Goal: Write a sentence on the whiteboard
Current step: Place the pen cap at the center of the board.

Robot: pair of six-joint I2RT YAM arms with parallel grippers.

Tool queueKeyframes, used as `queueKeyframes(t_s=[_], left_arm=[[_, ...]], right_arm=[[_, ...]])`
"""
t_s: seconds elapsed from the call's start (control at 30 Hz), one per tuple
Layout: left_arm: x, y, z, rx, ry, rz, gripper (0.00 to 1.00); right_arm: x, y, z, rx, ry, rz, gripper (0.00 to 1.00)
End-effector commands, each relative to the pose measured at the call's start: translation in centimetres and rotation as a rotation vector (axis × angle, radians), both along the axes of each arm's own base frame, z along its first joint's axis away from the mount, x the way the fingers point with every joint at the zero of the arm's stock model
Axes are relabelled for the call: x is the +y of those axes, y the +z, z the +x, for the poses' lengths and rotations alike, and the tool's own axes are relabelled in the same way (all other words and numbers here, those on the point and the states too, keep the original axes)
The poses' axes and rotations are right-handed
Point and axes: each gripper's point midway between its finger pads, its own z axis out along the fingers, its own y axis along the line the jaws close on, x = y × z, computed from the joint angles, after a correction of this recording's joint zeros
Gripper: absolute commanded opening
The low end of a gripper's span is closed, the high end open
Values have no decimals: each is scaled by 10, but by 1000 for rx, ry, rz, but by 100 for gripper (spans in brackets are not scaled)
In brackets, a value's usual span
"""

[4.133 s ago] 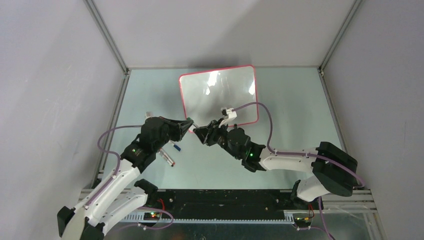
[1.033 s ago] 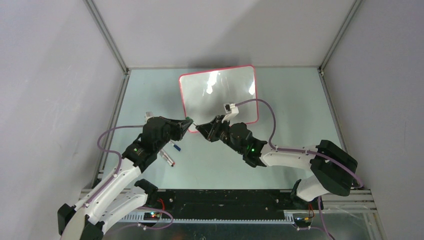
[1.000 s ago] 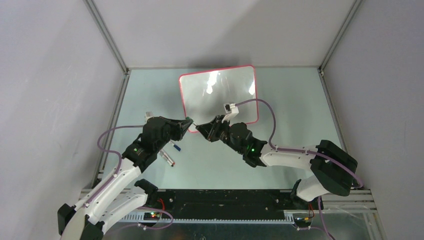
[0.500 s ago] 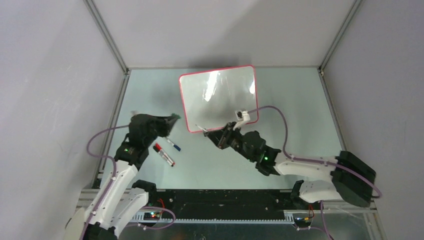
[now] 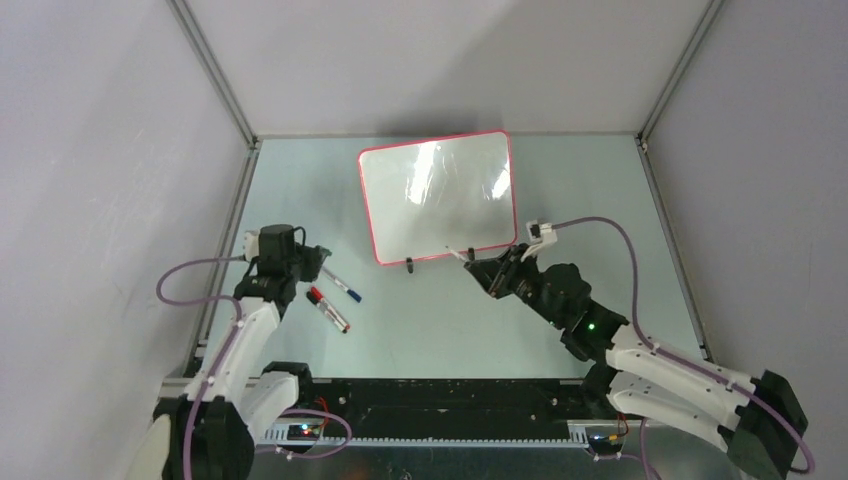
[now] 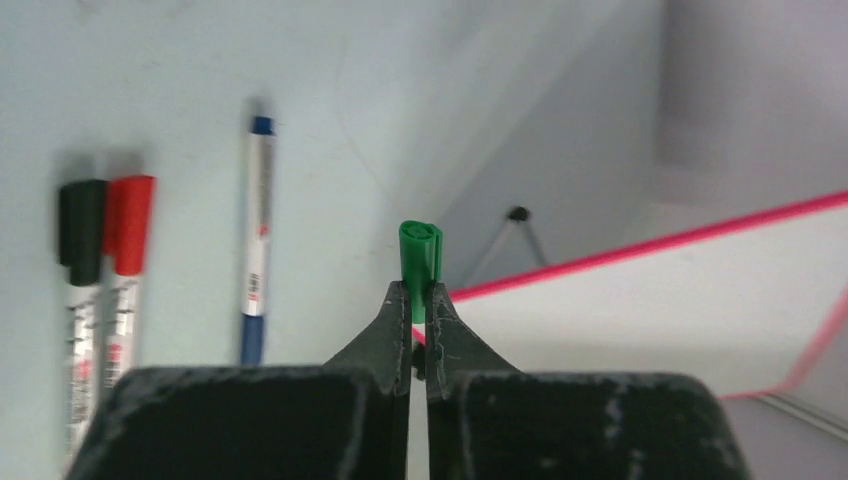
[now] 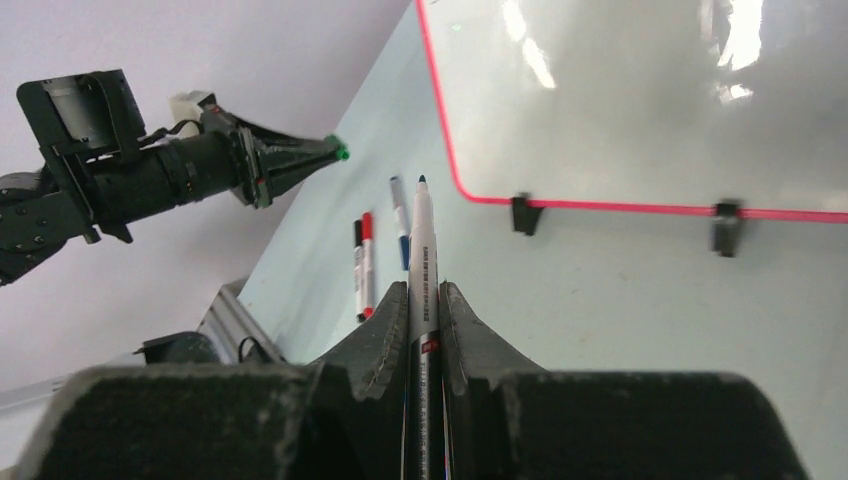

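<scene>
The whiteboard (image 5: pixel 437 195) stands tilted at the back of the table, glossy white with a red-pink rim, and nothing is written on it. My right gripper (image 5: pixel 481 268) is shut on an uncapped marker (image 7: pixel 420 255). Its dark tip points left, over the board's lower edge (image 7: pixel 640 100) and between the two black clip feet (image 7: pixel 521 213). My left gripper (image 6: pixel 420 292) is shut on a green cap (image 6: pixel 420 255). It hovers left of the board, over the table by the loose pens, and shows in the right wrist view (image 7: pixel 335 153) too.
Three capped pens lie on the table to the left. A blue one (image 5: pixel 342 287) lies apart, and a red one (image 6: pixel 125 250) and a black one (image 6: pixel 80 240) lie side by side. The enclosure's grey walls and metal frame ring the table.
The two grippers were tip to tip below the board's left corner. They have pulled apart: the left drew back left with the green cap, and the right swung right with the uncapped marker.
</scene>
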Motion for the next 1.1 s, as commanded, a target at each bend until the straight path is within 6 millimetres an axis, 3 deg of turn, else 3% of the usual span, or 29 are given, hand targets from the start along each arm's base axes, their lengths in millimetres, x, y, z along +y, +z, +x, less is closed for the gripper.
queueKeyframes(t_s=[0.0, 0.1, 0.2, 0.27, 0.47, 0.7, 0.77, 0.93, 1.07], left_arm=[[28, -16, -5, 168, -52, 260, 0], [31, -50, -12, 347, -108, 329, 0], [22, -81, -12, 471, -213, 327, 0], [17, -88, -6, 505, -258, 338, 0], [6, -82, 21, 471, -337, 401, 0], [27, -59, 14, 465, -220, 472, 0], [24, -57, 19, 432, -221, 457, 0], [12, -67, 34, 462, -262, 411, 0], [18, -82, 44, 516, -259, 432, 0]], right_arm=[[-23, 5, 4, -33, 8, -106, 0], [-33, 5, 5, -28, 2, -135, 0], [-32, 4, 0, -9, 21, -130, 0], [-31, 0, -2, 11, 33, -132, 0], [-27, -11, -10, 50, 77, -149, 0], [-39, -16, -18, 56, 54, -156, 0], [-41, -15, -19, 49, 50, -151, 0], [-41, -10, -20, 32, 56, -138, 0], [-40, -7, -23, 26, 72, -131, 0]])
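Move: Below the left hand, which holds the green pen cap, the blue marker lies about 13 cm down, its middle 2 cm back and 1 cm right. The red marker lies some 11 cm back and 2 cm left, about as far down; the whiteboard's near left corner is roughly 3 cm ahead and 11 cm right. From the right hand, the blue marker is about 31 cm left, 6 cm ahead and 21 cm lower. Sinking about 10 cm towards the table by the blue marker's far end, the left hand then eases up some 2 cm and finishes nearly 3 cm farther forward, its wrist tipping down about 30 degrees and rolling left side up. Its fingers keep their hold on the cap. The right hand, still gripping the uncapped pen, shifts about 4 cm right, draws back slightly, and dips before partly rising. ##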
